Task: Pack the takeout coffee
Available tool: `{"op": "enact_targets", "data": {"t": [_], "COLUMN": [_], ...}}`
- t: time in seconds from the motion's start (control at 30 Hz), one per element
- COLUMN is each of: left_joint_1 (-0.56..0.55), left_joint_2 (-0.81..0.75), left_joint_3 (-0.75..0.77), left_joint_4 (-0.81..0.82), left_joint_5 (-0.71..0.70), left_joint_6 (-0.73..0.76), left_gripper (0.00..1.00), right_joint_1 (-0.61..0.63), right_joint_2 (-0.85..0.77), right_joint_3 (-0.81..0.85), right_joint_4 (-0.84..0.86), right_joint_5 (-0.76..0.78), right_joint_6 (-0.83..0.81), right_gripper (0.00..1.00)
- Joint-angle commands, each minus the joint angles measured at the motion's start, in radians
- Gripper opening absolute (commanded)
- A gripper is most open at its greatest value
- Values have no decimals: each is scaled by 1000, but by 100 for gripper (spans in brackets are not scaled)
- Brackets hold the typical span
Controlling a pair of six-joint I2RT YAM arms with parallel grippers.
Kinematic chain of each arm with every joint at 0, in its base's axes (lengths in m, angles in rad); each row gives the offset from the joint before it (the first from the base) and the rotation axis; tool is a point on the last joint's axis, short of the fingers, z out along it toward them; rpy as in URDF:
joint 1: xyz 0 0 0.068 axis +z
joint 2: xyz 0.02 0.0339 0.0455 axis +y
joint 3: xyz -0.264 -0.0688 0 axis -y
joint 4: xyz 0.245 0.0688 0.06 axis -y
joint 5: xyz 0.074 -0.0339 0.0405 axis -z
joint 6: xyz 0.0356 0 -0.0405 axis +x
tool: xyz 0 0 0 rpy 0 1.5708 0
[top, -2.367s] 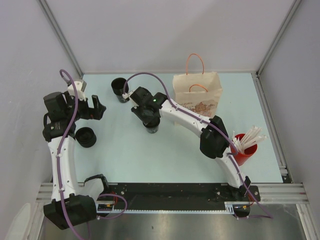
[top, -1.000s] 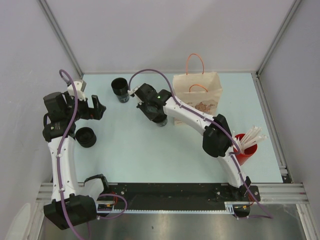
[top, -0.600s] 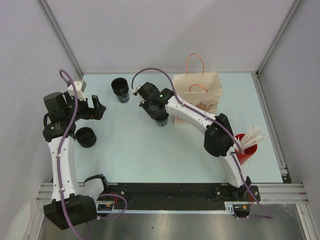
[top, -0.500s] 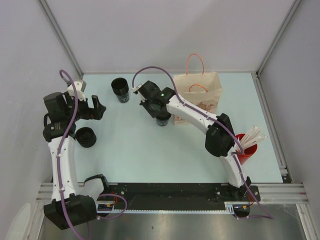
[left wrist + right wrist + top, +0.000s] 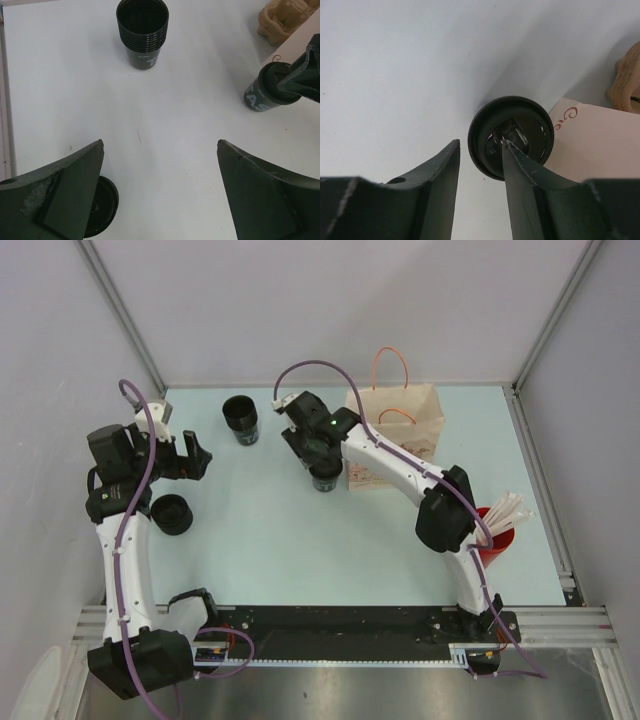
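Note:
The takeout coffee is a black cup with a black lid (image 5: pixel 324 478) (image 5: pixel 520 127) (image 5: pixel 264 93), standing upright on the table against the left side of the brown paper bag (image 5: pixel 396 432) (image 5: pixel 600 137). My right gripper (image 5: pixel 312 452) (image 5: pixel 480 143) hovers just above the cup, open. Nothing is between its fingers, and its right finger crosses over the lid in the wrist view. My left gripper (image 5: pixel 196 458) (image 5: pixel 160 150) is wide open and empty over the table at the left, well away from the cup.
A stack of black cups (image 5: pixel 240 420) (image 5: pixel 143 33) stands at the back left. A short stack of black lids stands by the left arm. A red cup of white stirrers (image 5: pixel 490 536) is at the right edge. The bag stands upright with its handles up.
My right gripper carried the lidded cup toward the bag, then opened and let go of it. The cup now stands alone beside the bag. The left arm has not moved.

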Motion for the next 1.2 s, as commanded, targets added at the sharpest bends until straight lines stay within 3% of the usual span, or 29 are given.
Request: {"op": "enact_targets", "data": {"t": [0.0, 0.47, 0.67, 0.73, 0.87, 1.17], "left_joint_1": [10, 12, 10, 9, 10, 10], "left_joint_2": [-23, -6, 43, 40, 31, 26], "left_joint_3": [-3, 3, 58, 55, 48, 45], "left_joint_4": [30, 20, -43, -35, -32, -26], "left_joint_5": [18, 37, 54, 61, 60, 64], "left_joint_6": [-19, -16, 4, -2, -4, -7], "left_gripper": [99, 99, 100, 99, 100, 99], "right_joint_1": [-24, -32, -48, -49, -58, -78], "right_joint_2": [5, 27, 14, -6, -38, -19], "right_joint_3": [49, 47, 31, 5, -26, -26], "right_joint_4": [30, 13, 24, 45, 75, 21], "right_joint_5": [17, -8, -19, -3, 12, -72], "right_joint_6": [58, 28, -43, -84, -130, -150], "right_gripper": [45, 42, 60, 74, 91, 90]}}
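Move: The lidded coffee cup stands just ahead of the right hand, about 3 cm farther out and 2 cm to its right, its middle some 8 cm below. The paper bag is roughly 8 cm ahead and 17 cm to the right of that hand. The stack of cups stands about 17 cm ahead and 17 cm to its left. From the left hand, the coffee cup is some 10 cm ahead, 26 cm to the right and 19 cm down. The right hand eases forward over the lidded cup by about a centimetre, sinks a little, then goes on forward and to the right, some 4 cm across the table in all and about 2 cm down. On that last stretch its half-open fingers spread nearly to their full width above the lid, on either side of it, still pointing steeply down, with the wrist hardly turning. ##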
